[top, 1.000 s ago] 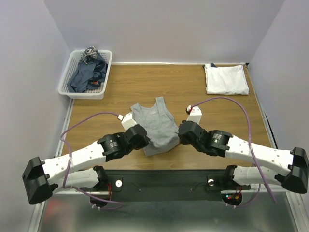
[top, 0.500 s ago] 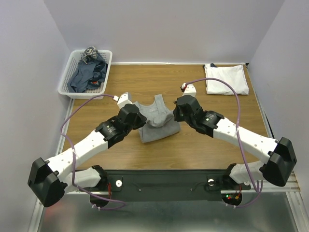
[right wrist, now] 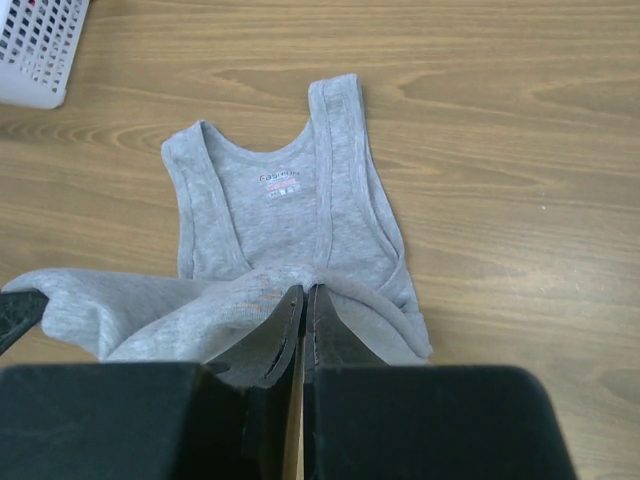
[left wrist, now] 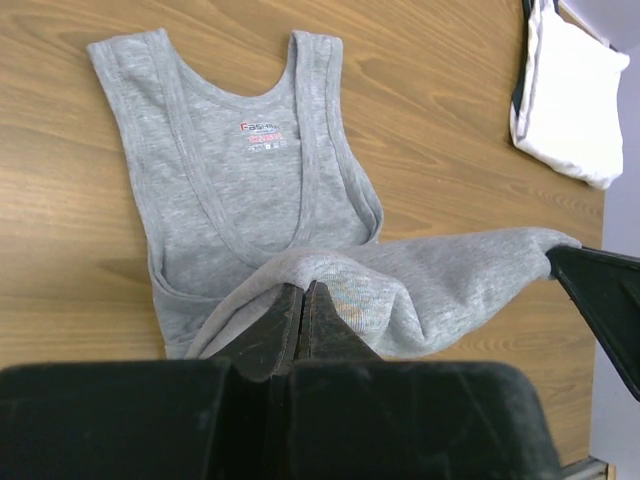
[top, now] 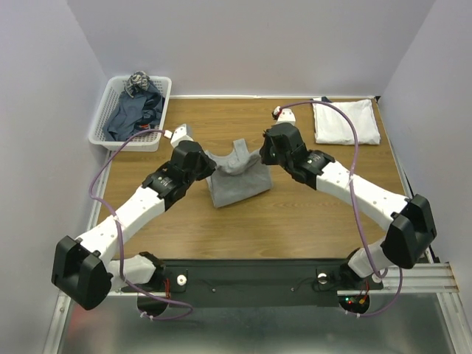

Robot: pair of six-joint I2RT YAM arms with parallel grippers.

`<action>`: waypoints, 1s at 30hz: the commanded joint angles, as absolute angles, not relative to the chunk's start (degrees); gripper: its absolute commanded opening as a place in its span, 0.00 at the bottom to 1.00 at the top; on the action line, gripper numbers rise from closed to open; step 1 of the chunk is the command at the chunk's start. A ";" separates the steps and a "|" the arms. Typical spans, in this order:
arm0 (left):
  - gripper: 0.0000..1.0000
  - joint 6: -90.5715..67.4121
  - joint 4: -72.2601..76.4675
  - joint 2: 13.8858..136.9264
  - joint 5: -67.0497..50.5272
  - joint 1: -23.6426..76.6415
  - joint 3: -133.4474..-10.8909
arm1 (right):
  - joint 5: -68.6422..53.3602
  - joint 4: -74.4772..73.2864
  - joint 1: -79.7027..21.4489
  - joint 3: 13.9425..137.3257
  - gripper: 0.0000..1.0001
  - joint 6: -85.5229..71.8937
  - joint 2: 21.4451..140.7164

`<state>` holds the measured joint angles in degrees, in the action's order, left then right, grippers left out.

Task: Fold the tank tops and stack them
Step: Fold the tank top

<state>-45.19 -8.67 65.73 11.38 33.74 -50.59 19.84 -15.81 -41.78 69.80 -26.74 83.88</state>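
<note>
A light heather-grey tank top [top: 237, 177] lies mid-table, its hem end lifted and carried over towards its straps. My left gripper [top: 207, 164] is shut on the hem's left corner [left wrist: 300, 275]. My right gripper [top: 264, 155] is shut on the right corner [right wrist: 300, 280]. The neckline and label [left wrist: 262, 130] lie flat on the wood, also in the right wrist view [right wrist: 280, 182]. A folded white tank top [top: 344, 120] lies at the back right, also in the left wrist view [left wrist: 570, 95]. Dark blue-grey tank tops [top: 133, 112] lie in the basket.
The white lattice basket [top: 103, 136] stands at the back left; its corner shows in the right wrist view [right wrist: 35, 50]. Walls close the table on three sides. Purple cables arc over both arms.
Both grippers have moved away from the near edge towards the back, carrying the grey top's hem over its body; the visible cloth is now shorter front to back.
</note>
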 commanded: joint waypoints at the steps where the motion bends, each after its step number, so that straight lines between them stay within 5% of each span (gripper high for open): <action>1: 0.00 -42.10 -5.01 66.88 8.88 31.12 -54.40 | 17.23 -11.52 -40.08 74.17 0.00 -25.31 85.86; 19: 0.00 -43.58 -2.90 67.17 0.53 27.77 -51.44 | 10.29 -10.81 -38.41 74.03 0.00 -26.28 85.79; 30: 0.00 -59.38 -5.54 51.17 9.22 47.97 -35.08 | 5.98 -15.01 -40.25 54.16 0.01 -33.57 63.21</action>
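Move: Both hands grip the tank top's hem corners, some 13 cm apart. From the left hand, the shoulder straps' middle lies about 13 cm ahead, 2 cm right and roughly 18 cm down; from the right hand, 11 cm ahead, 9 cm left and equally low. The laundry basket is about 24 cm ahead and 30 cm left of the left hand, the white stack 21 cm ahead and 30 cm right of the right hand. Forward first, by only about 4 cm, finishing the swing out towards the straps; then both hands reverse and pull the pinched hem back towards the base with growing speed, the left about 12 cm, the right about 9, both veering right. The left sinks slightly and swings clockwise about 10 degrees, while the right rolls its left side up about as much; both grips stay shut. ##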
